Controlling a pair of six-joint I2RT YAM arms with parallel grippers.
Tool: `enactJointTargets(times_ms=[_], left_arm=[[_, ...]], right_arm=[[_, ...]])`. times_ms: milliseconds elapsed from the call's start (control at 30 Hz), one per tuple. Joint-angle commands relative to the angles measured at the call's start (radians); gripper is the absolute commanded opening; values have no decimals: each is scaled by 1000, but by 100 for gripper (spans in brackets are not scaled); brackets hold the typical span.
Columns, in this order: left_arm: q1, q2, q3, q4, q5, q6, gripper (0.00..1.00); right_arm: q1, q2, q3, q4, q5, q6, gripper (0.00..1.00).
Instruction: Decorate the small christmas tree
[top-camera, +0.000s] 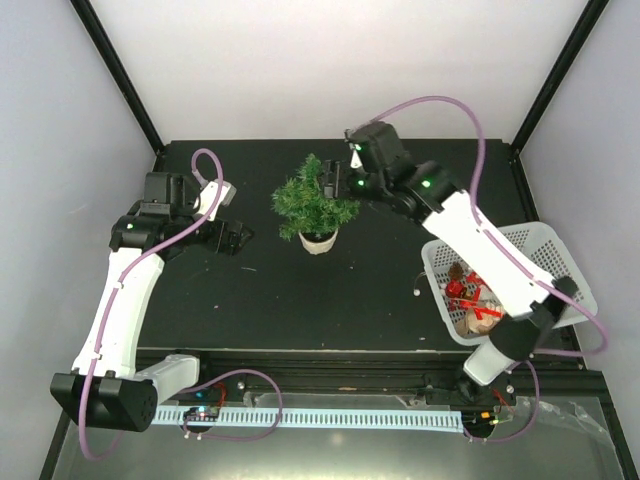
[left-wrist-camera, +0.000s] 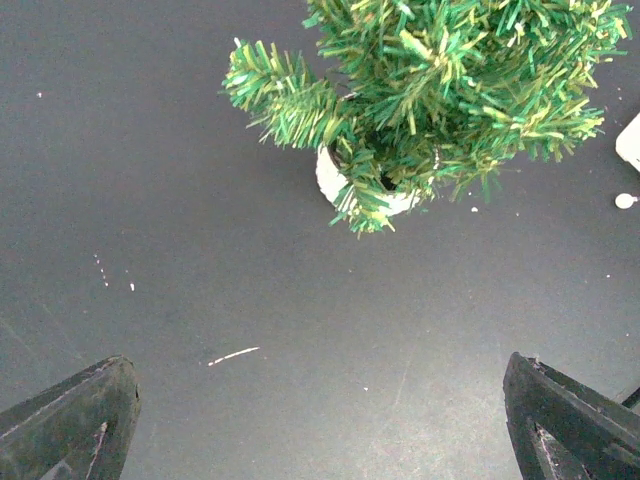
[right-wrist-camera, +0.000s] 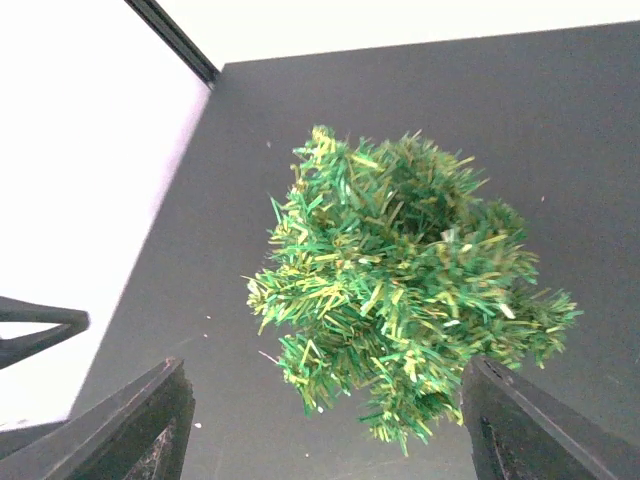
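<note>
The small christmas tree (top-camera: 315, 203) stands in its white pot (top-camera: 319, 240) at the middle of the black table. No ornament shows on its branches in any view. My right gripper (top-camera: 333, 180) hovers at the tree's upper right side. In the right wrist view it (right-wrist-camera: 325, 440) is open, with the green branches (right-wrist-camera: 400, 300) just beyond the fingers and nothing held. My left gripper (top-camera: 233, 240) hovers to the left of the tree. It (left-wrist-camera: 320, 430) is wide open over bare table, with the tree (left-wrist-camera: 440, 90) and pot (left-wrist-camera: 335, 182) well ahead of it.
A white basket (top-camera: 565, 262) at the right edge of the table holds red and brown ornaments (top-camera: 470, 298), under my right arm. A small white speck (top-camera: 415, 292) lies left of the basket. Black frame posts and white walls close in the back and sides.
</note>
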Motion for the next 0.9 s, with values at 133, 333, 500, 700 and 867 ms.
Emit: enactJointTargets(times_ms=[133,333,500,700,867], left_arm=[[7,17,84,-50,74,49,99],[-16,37,123,-115,98,150,99],[-71,78,165,-159,43,200,99],[-195,101,158,-162,6,235,99],[-251,109,135,-159,85,298,99]], right_arm=[[3,-222,-113,-64,150,-32,73],[3,-414,-276,-330,335,80,72],[-38,-633,-555,-426,342,208,72],[-97,-737,-785,-373,217,250,72],[-178,-721,-835,-284,101,248,71]])
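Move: Down by the near right of the table, the basket's ornaments lie about 33 cm right of the right hand, 12 cm back and 30 cm lower. The christmas tree's middle is some 5 cm ahead, 3 cm left and 20 cm below that hand; a bead on a string hangs outside the basket about 18 cm right, 11 cm back and 33 cm below. From the left hand the ornaments are roughly 58 cm right, 5 cm back and 23 cm below. Leaving the tree, the open right hand draws back and rises about 4 cm, then sweeps right, back and down, ending over the basket's left side some 23 cm right, 16 cm back and 14 cm lower. It turns clockwise and tips steeper towards the ornaments, fingers staying open. The open left hand shifts about 6 cm right and slightly back, turning some 20 degrees clockwise. ##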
